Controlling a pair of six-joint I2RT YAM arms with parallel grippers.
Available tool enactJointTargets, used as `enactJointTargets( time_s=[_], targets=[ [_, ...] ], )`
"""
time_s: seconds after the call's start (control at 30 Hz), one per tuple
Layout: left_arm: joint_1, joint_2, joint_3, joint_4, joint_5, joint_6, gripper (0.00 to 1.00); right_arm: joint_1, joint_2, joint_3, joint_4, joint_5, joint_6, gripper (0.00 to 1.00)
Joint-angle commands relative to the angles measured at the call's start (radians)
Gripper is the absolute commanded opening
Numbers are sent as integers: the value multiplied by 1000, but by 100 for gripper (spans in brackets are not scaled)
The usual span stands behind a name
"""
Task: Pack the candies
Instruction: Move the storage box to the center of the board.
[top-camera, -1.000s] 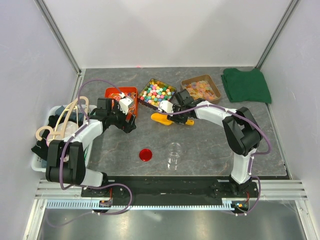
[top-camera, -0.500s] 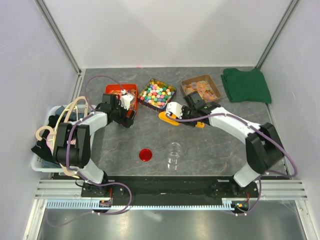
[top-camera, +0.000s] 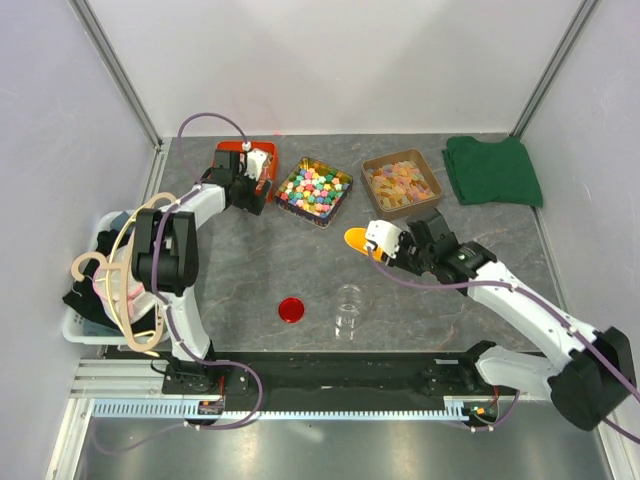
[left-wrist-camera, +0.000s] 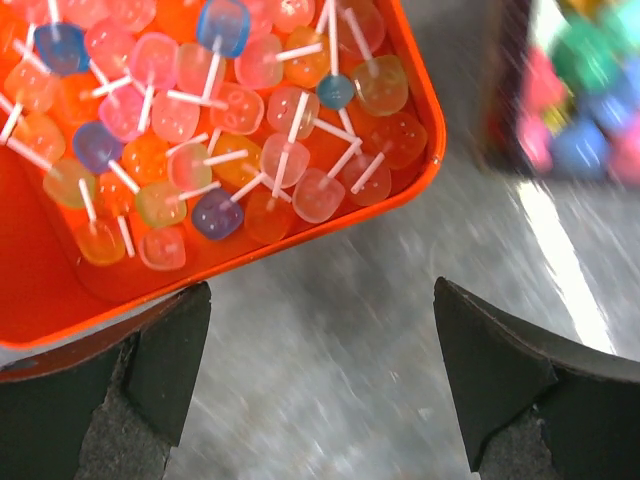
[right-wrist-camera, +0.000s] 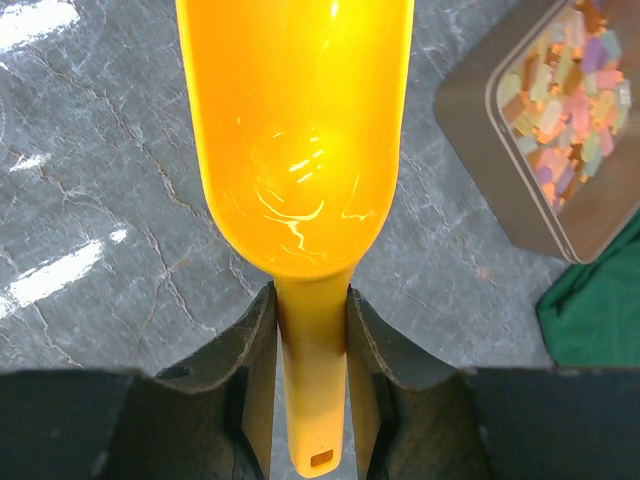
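Observation:
The candies (top-camera: 313, 190), small chunky sweets in mixed colours, fill a dark square tray at the back centre; they show as a blur (left-wrist-camera: 590, 90) in the left wrist view. My right gripper (top-camera: 388, 246) (right-wrist-camera: 311, 340) is shut on the handle of a yellow scoop (top-camera: 356, 240) (right-wrist-camera: 300, 130). The scoop's bowl is empty and it hangs over bare table, right and near of the candies. My left gripper (top-camera: 247, 180) (left-wrist-camera: 320, 380) is open over the table at the edge of the orange-red tray (left-wrist-camera: 60, 300), with nothing between its fingers.
A clear cup (top-camera: 348, 310) and a red lid (top-camera: 291, 309) stand near the front. A brown tray of flat gummies (top-camera: 402, 183) (right-wrist-camera: 570, 110) and a green cloth (top-camera: 492, 170) lie back right. A white basket with hangers (top-camera: 110, 270) sits far left.
The right arm has carried the scoop away from the candies tray, to the right and nearer. The left gripper has moved farther back, to the orange-red tray, still open.

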Motion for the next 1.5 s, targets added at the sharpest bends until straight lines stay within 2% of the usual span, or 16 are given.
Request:
enactJointTargets(
  time_s=[0.0, 0.1, 0.23, 0.5, 0.6, 0.73, 1.03, 1.23, 1.47],
  targets=[
    [-11, 86, 175, -51, -130, -50, 98, -4, -104, -38, 24, 34, 53, 20],
    [-15, 143, 264, -75, -196, -61, 98, -4, -149, -58, 28, 34, 70, 20],
    [-15, 153, 318, -106, -204, -90, 98, -6, -166, -89, 47, 119, 79, 21],
    [-51, -37, 197, -112, 34, -78, 98, -49, -91, -205, 162, 273, 82, 17],
    [-98, -49, 194, -112, 39, -67, 98, -57, -71, -209, 166, 287, 93, 16],
    [-173, -11, 256, -107, -1, -63, 98, -57, -88, -213, 168, 267, 104, 16],
    [-258, 166, 402, -111, -250, -38, 98, -57, -100, -222, 170, 247, 117, 17],
    [-273, 206, 370, -114, -290, -27, 98, -58, -103, -224, 168, 236, 119, 17],
    [-275, 126, 231, -115, -274, -38, 97, -58, -105, -225, 170, 235, 117, 17]
  ],
)
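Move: The storage box of star candies lies some 16 cm to the open left hand's right, 6 cm farther out and about level with it. The orange tray's middle is roughly 10 cm ahead of that hand and 3 cm to its left, the brown box 38 cm to its right and 7 cm ahead. The right hand, already holding the yellow scoop, has the storage box about 22 cm ahead, 23 cm to its left and 9 cm below. Left pushes orange tray 5 cm forward, hops right over storage box's rim; right swings scoop 6 cm right. ##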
